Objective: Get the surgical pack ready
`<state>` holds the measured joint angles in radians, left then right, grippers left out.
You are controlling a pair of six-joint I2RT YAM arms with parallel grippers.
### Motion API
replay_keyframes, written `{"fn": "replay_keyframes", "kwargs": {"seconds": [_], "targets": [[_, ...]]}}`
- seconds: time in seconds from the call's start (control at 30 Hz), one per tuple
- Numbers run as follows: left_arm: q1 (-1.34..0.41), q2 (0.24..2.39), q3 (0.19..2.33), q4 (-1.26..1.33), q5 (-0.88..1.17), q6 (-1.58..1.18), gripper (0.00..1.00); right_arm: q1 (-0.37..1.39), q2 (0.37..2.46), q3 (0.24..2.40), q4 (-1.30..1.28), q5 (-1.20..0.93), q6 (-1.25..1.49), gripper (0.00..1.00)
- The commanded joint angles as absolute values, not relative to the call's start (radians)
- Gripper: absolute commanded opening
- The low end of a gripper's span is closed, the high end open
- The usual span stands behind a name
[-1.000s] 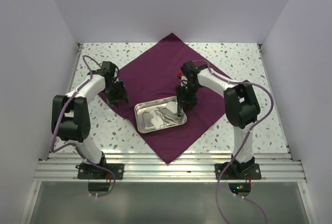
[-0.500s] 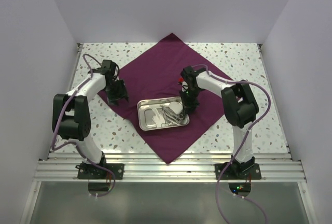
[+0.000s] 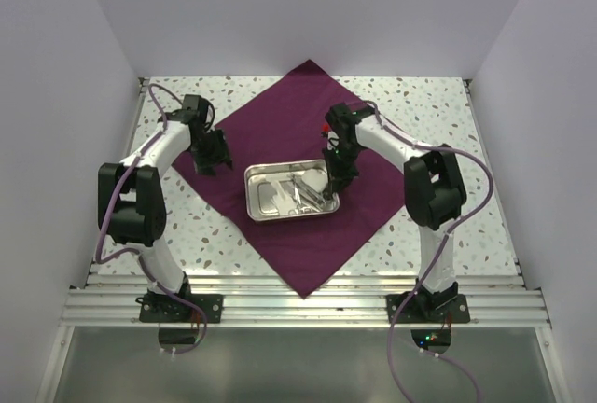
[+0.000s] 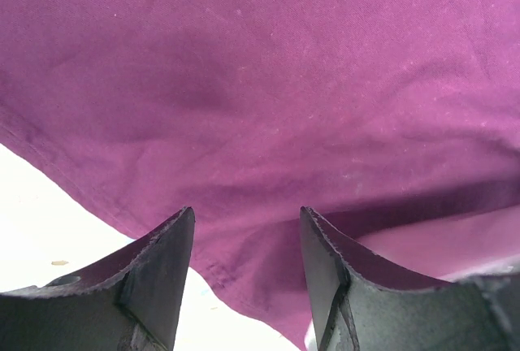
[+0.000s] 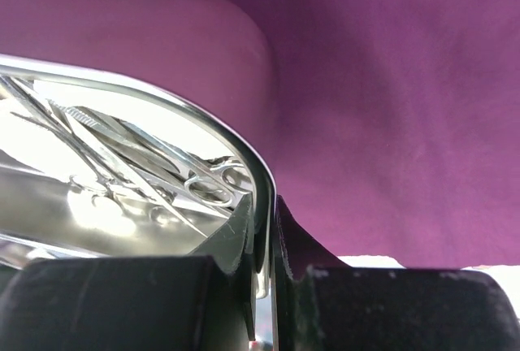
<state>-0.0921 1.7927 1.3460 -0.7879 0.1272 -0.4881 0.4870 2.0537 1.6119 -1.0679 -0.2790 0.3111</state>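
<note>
A dark-purple cloth (image 3: 280, 132) lies as a diamond on the speckled table. On it rests the shiny steel tray (image 3: 256, 179), holding silver scissors and tweezers (image 3: 303, 196) and white gauze (image 3: 270, 200). My right gripper (image 3: 335, 186) is shut on the tray's right rim; in the right wrist view the rim (image 5: 258, 174) sits pinched between the fingers, with scissor handles (image 5: 213, 187) just inside. My left gripper (image 3: 211, 162) hovers open over the cloth's left edge (image 4: 122, 221), nothing between its fingers (image 4: 166, 262).
White walls enclose the speckled table (image 3: 429, 104) on three sides. A metal rail (image 3: 298, 305) runs along the near edge, where both arm bases stand. Bare tabletop (image 4: 32, 221) shows beside the cloth's left edge.
My right gripper has closed on the tray's right rim and turned and shifted the tray toward the cloth's middle. The left gripper has edged up along the cloth's left edge, still open.
</note>
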Motion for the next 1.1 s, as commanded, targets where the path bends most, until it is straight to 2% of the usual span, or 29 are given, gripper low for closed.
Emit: {"fn": "replay_keyframes", "kwargs": {"seconds": [0.0,0.23,0.43,0.7,1.07], "targets": [[-0.086,1.776,1.347,-0.802,0.133,-0.499,0.58,0.448,1.980,1.765,-1.095,-0.364,0.365,0.00],[-0.086,1.775,1.319,-0.796,0.123,-0.503,0.57,0.384,2.150,2.027,-1.140,-0.293,0.351,0.00],[-0.086,1.805,1.359,-0.811,0.086,-0.520,0.56,0.385,2.281,2.160,-1.147,-0.224,0.351,0.00],[-0.083,1.891,1.456,-0.819,0.060,-0.546,0.55,0.387,2.355,2.167,-1.106,-0.166,0.391,0.00],[-0.054,1.996,1.566,-0.851,0.046,-0.538,0.55,0.383,2.362,2.181,-1.181,-0.118,0.351,0.00]]}}
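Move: The instrument tray, already pinched near the close corner of its right end, has its middle about 12 cm left and 3 cm ahead of the right hand, 3 cm below. The cloth spot it is bound for lies some 16 cm ahead and 9 cm left; in the tray, the instruments sit 7 cm left and 3 ahead, the gauze pads 5 left and 6 ahead. From the left hand, the tray's middle is about 20 cm right and 5 back. The tray is carried by its right end: the right hand keeps its pinch on the rim and swings forward about 13 cm over the cloth, arcing up some 6 cm and then down to a little below its starting height, turning roughly 10 degrees clockwise. The open left hand, free of the tray, draws back slightly, then edges forward and a little down beside the tray's left end. ##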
